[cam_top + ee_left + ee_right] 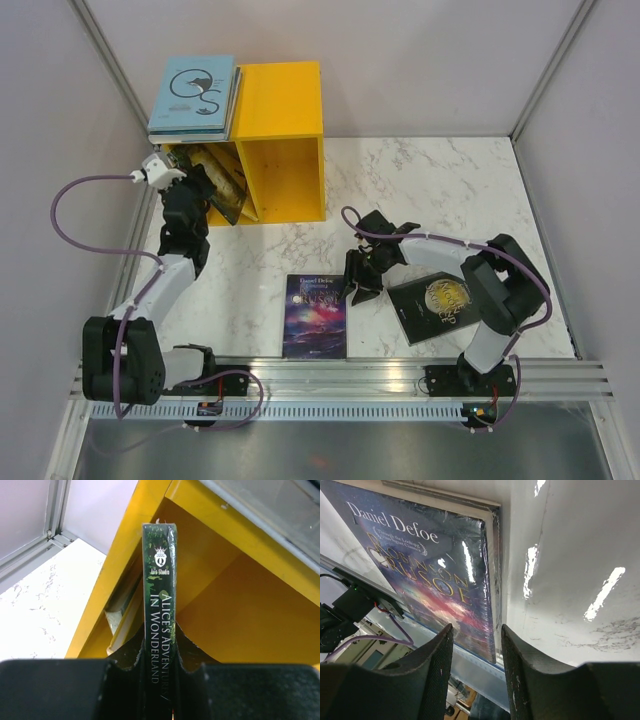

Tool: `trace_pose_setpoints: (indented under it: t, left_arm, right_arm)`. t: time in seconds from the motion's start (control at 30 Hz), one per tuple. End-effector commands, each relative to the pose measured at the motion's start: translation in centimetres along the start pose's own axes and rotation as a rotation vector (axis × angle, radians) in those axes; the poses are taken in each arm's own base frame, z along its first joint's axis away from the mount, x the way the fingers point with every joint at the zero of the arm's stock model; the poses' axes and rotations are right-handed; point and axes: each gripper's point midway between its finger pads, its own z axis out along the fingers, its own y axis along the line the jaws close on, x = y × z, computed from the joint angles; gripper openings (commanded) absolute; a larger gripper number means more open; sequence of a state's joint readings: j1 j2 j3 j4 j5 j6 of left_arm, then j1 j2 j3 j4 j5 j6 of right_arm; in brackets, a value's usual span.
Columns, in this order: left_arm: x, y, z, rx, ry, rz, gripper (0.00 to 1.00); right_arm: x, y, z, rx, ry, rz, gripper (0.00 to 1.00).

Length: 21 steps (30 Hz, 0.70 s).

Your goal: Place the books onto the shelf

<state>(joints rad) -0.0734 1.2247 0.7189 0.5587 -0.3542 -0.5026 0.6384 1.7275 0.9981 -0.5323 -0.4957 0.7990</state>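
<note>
The yellow shelf [285,100] stands at the back left, with a stack of books topped by a light blue one with a black swirl [195,92] on its left half. My left gripper [205,195] is shut on a dark green book [160,570], spine facing out, at the mouth of the left compartment [240,610]. Another book [119,616] leans inside that compartment. A purple galaxy book [315,315] lies flat near the front edge. My right gripper [360,278] is low, its fingers [436,665] straddling that book's right edge [470,595] and closing on it.
A black-and-gold book [440,305] lies flat under my right arm's forearm. The shelf's right compartment [285,175] shows only yellow inside. Grey walls close in the marble table [430,190] on both sides, and a metal rail [340,375] runs along the front.
</note>
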Motion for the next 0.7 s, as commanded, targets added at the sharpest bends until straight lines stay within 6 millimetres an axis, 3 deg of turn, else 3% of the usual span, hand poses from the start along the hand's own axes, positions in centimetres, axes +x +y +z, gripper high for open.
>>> trace_pose_setpoints:
  t: [0.0,0.33,0.37,0.4,0.47,0.67]
  left_arm:
    - [-6.2,-1.6,0.8,0.023,-0.246,-0.115,0.02]
    - [-4.8,-0.5,4.2,-0.085,-0.327,-0.152,0.02]
    - [-5.4,-1.1,4.4,-0.079,-0.355,-0.168,0.02]
    - [-4.4,-0.7,5.1,-0.095,-0.346,-0.156,0.02]
    - [-4.9,-1.3,5.6,-0.093,-0.381,-0.181,0.02]
    - [-2.0,-1.7,7.4,-0.109,-0.359,-0.138,0.03]
  right_arm:
    - [-0.8,1.0,-0.2,-0.022,-0.010,-0.033,0.48]
    - [-0.6,0.2,0.7,-0.002,0.021,-0.029,0.47]
    - [-0.7,0.1,0.8,0.000,0.023,-0.030,0.46]
    - [-0.6,0.1,0.9,0.001,0.027,-0.030,0.46]
    - [-0.5,-0.2,1.3,0.009,0.039,-0.028,0.46]
    - [-0.6,-0.6,1.9,0.017,0.056,-0.022,0.44]
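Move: The green Alice book, already in the left hand, is bound for the shelf's left compartment, whose middle lies about 12 cm ahead of this hand, 3 cm right and 9 cm lower. A yellow book leans inside, some 9 cm ahead, 4 cm right and 10 cm down; the divider is 10 cm right, 11 cm ahead. From the right hand, the Robinson Crusoe book's middle is 8 cm left, 5 cm back, 3 cm below; a black book is 17 cm right, 4 cm back. The Alice book, still pinched by its spine and leaning with its top to the left, is fed by the left hand about 7 cm forward and 3 cm down into the left compartment, the hand swinging some 10 degrees counter-clockwise. Meanwhile the right hand sinks 2.5 cm at the Robinson Crusoe book's right edge, fingers partly open; contact can't be made out. ##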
